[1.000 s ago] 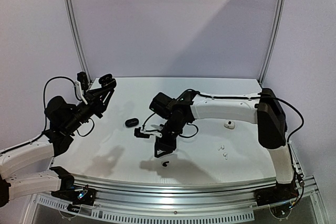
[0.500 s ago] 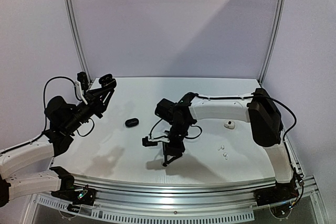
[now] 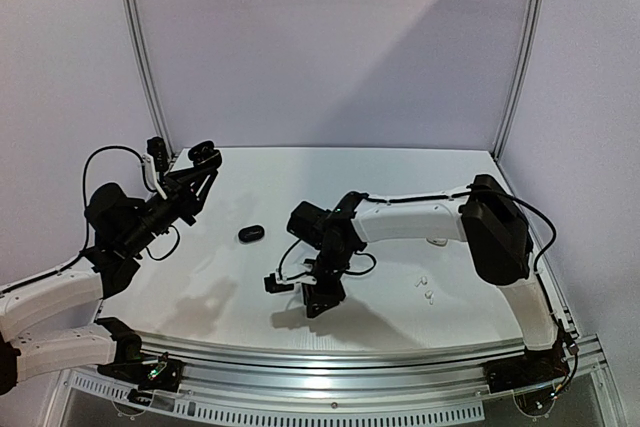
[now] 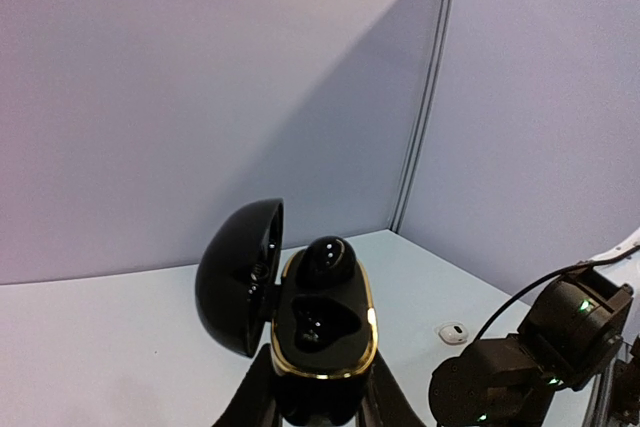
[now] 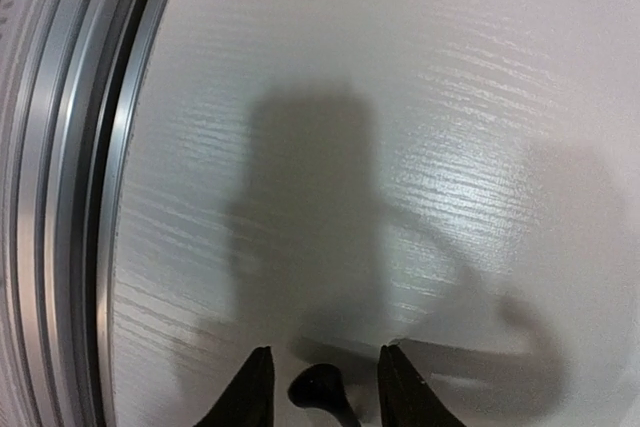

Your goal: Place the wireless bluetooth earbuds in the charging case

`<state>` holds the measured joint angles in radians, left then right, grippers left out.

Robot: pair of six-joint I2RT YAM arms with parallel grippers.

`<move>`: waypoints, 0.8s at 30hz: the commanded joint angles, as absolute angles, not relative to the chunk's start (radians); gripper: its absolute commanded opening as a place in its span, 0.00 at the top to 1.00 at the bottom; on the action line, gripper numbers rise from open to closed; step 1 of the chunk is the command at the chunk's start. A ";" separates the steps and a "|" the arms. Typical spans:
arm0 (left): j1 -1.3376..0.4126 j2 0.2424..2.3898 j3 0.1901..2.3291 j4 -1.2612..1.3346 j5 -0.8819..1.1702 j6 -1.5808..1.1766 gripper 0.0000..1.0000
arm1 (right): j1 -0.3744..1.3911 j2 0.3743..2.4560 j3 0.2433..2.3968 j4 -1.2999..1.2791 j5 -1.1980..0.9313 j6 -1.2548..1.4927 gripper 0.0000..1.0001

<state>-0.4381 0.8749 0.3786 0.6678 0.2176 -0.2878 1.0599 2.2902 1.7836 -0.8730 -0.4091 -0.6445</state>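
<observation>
My left gripper [image 3: 200,169] is raised at the back left, shut on a black charging case [image 4: 318,332] with a gold rim. Its lid [image 4: 238,275] stands open to the left. One glossy black earbud [image 4: 327,259] sits in the upper slot and the lower slot is empty. My right gripper [image 3: 318,299] is down on the table near the front edge. In the right wrist view its fingers stand open on either side of a black earbud [image 5: 318,385], with a gap on both sides. Two white earbuds [image 3: 426,289] lie to the right.
A closed black case [image 3: 251,233] lies on the table left of the right arm. A small white case [image 4: 453,332] sits further right, mostly hidden under the right arm in the top view. The metal front rail [image 5: 60,197] runs close to the right gripper.
The right gripper has moved toward the front edge and dropped over the black earbud, its jaws now narrower. The left arm and its case have not moved.
</observation>
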 commanded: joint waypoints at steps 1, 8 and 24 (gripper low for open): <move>-0.436 0.867 0.373 0.673 0.219 -0.277 1.00 | 1.064 2.305 1.735 -0.865 -0.372 -0.649 0.71; -0.436 0.867 0.373 0.673 0.218 -0.275 1.00 | 1.078 2.272 1.687 -0.851 -0.347 -0.614 0.76; -0.436 0.870 0.369 0.680 0.219 -0.279 1.00 | 1.053 2.051 1.339 -0.523 0.195 0.128 0.99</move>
<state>-0.4381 0.8749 0.3786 0.6678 0.2169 -0.2817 1.0706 2.0815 1.4422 -0.5739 -0.0544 -0.1459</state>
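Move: The black earbud lies right at the right hand's fingertips, about 1 cm below the hand point. The closed black case is some 23 cm farther out and 17 cm to the left; the two white earbuds are about 7 cm ahead and 25 cm to the right, all at table height. From the left hand, still holding the open charging case up high, the black earbud lies roughly 11 cm back, 22 cm to the right and 28 cm below. Staying low over the table, the right hand first keeps almost still while its fingers close and pinch the black earbud. With that grip kept, it then sweeps forward and to the right, about 4 cm each way and gathering speed, without lifting, while the wrist turns some 30 degrees clockwise and the fingertips swing slightly forward. ##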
